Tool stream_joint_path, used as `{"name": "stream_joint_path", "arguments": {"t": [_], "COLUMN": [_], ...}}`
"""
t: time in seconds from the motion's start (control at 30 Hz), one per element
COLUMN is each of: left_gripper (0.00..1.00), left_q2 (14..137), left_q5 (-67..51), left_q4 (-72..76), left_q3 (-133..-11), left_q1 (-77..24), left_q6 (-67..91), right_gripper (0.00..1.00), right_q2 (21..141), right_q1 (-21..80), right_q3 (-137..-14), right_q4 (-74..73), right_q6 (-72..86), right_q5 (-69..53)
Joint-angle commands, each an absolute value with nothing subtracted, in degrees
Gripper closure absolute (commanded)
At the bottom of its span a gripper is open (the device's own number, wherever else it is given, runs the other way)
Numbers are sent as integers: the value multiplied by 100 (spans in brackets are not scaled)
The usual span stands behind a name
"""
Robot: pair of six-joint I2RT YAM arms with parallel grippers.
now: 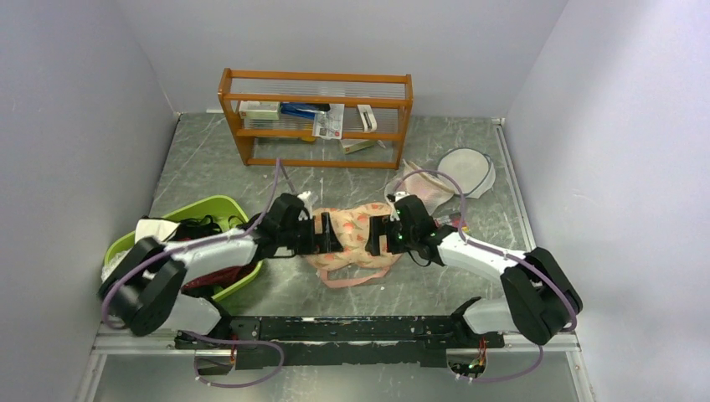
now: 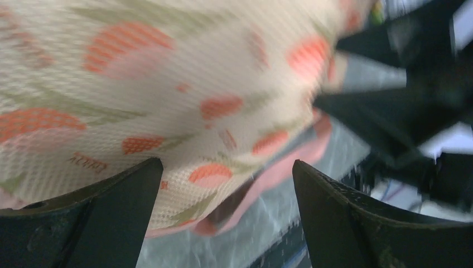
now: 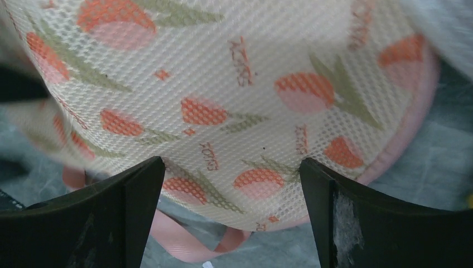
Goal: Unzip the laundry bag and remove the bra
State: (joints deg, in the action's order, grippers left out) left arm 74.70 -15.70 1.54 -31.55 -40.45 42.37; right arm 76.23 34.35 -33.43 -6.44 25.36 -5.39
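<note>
The laundry bag [image 1: 356,239], peach mesh with orange-red flowers and pink trim, lies flat on the table between both arms. My left gripper [image 1: 333,234] is at its left lobe, jaws open. In the left wrist view the bag [image 2: 167,84] fills the frame above my gripper [image 2: 226,167], and its pink edge hangs between the fingers [image 2: 111,218]. My right gripper [image 1: 378,234] is at the right lobe, also open. In the right wrist view the domed bag [image 3: 240,84] sits just beyond my gripper [image 3: 231,164], with a pink strap loop [image 3: 184,240] below it. The bra is out of view.
A wooden shelf rack [image 1: 318,117] with small items stands at the back. A green basin [image 1: 209,211] holding clothes sits at the left under my left arm. A round white mesh disc [image 1: 467,172] and a white mesh bag [image 1: 423,191] lie behind the right gripper.
</note>
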Motion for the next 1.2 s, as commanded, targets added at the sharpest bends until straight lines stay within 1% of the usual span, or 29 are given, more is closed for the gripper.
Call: {"name": "stream_joint_path", "arguments": {"t": [0.0, 0.07, 0.17, 0.27, 0.33, 0.43, 0.5, 0.6, 0.67, 0.73, 0.8, 0.87, 1.03, 1.17], "left_gripper": [2, 2, 0, 0, 1, 2, 2, 2, 2, 2, 2, 2, 2, 2], "left_q2": [8527, 8924, 9393, 9662, 9436, 8759, 8280, 7738, 7449, 7252, 7196, 7274, 7745, 8118], "left_q5": [-1168, -1205, -1162, -1117, -904, -566, -874, -1428, -1875, -2108, -2054, -1770, -996, -683], "left_q4": [449, 494, 217, -114, -283, -470, -517, -764, -735, -587, -513, -597, -736, -616], "left_q3": [-3989, -4399, -5169, -5768, -5845, -5558, -5312, -5036, -4744, -4451, -4341, -4438, -4653, -4642], "left_q1": [-3533, -3387, -3324, -3322, -3322, -3290, -3183, -3149, -3170, -3274, -3460, -3714, -3967, -3973], "left_q6": [4346, 4241, 3984, 3678, 3482, 3132, 2932, 2779, 2957, 3222, 3402, 3464, 3576, 3631], "right_gripper": [7, 7, 7, 6, 6, 4, 0, 0, 0, 0, 0, 0, 2, 5], "right_q2": [7448, 7474, 7776, 8139, 8076, 7543, 7162, 6781, 6569, 6362, 6245, 6263, 6517, 6561], "right_q1": [3563, 3949, 4720, 5170, 5310, 5312, 5252, 4961, 4553, 3943, 3330, 2989, 2879, 2886], "right_q3": [-2770, -2664, -2815, -3095, -3289, -3340, -3436, -3759, -3801, -3641, -3402, -3244, -3038, -2613], "right_q4": [-40, 221, 570, 1211, 1402, 1356, 854, -20, -334, -303, -172, -153, -384, 10], "right_q6": [3182, 3392, 3559, 3651, 3648, 3590, 3358, 2958, 2820, 2813, 2879, 2898, 2733, 2872], "right_q5": [-1401, -1419, -1294, -1716, -1830, -1683, -1348, -762, -583, -812, -1098, -1243, -1057, -1138]}}
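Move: The left hand is low over the left part of the laundry bag, whose middle lies about 5 cm to that hand's right, level with it fore and aft and some 3 cm below. For the right hand, the bag's middle is about 4 cm to the left and 2 cm down. The bag's pink strap runs some 9 cm behind the right hand and 3 cm to its left; the white mesh bag sits about 13 cm ahead and 13 cm to its right, the marker pack 4 cm ahead and 19 cm right. With fingers open and bearing on the laundry bag, the two hands swivel it between them: the left slides its end forward about 14 cm while the right drags its end left and back by some 12 and 8 cm, rolling and turning roughly 20 degrees as it goes. Both then come free and lift around 10 cm clear, the left easing back and the right arcing forward and to its right, before they sink again to hover about 4 cm above their starting heights over the bag, fingers still open. ##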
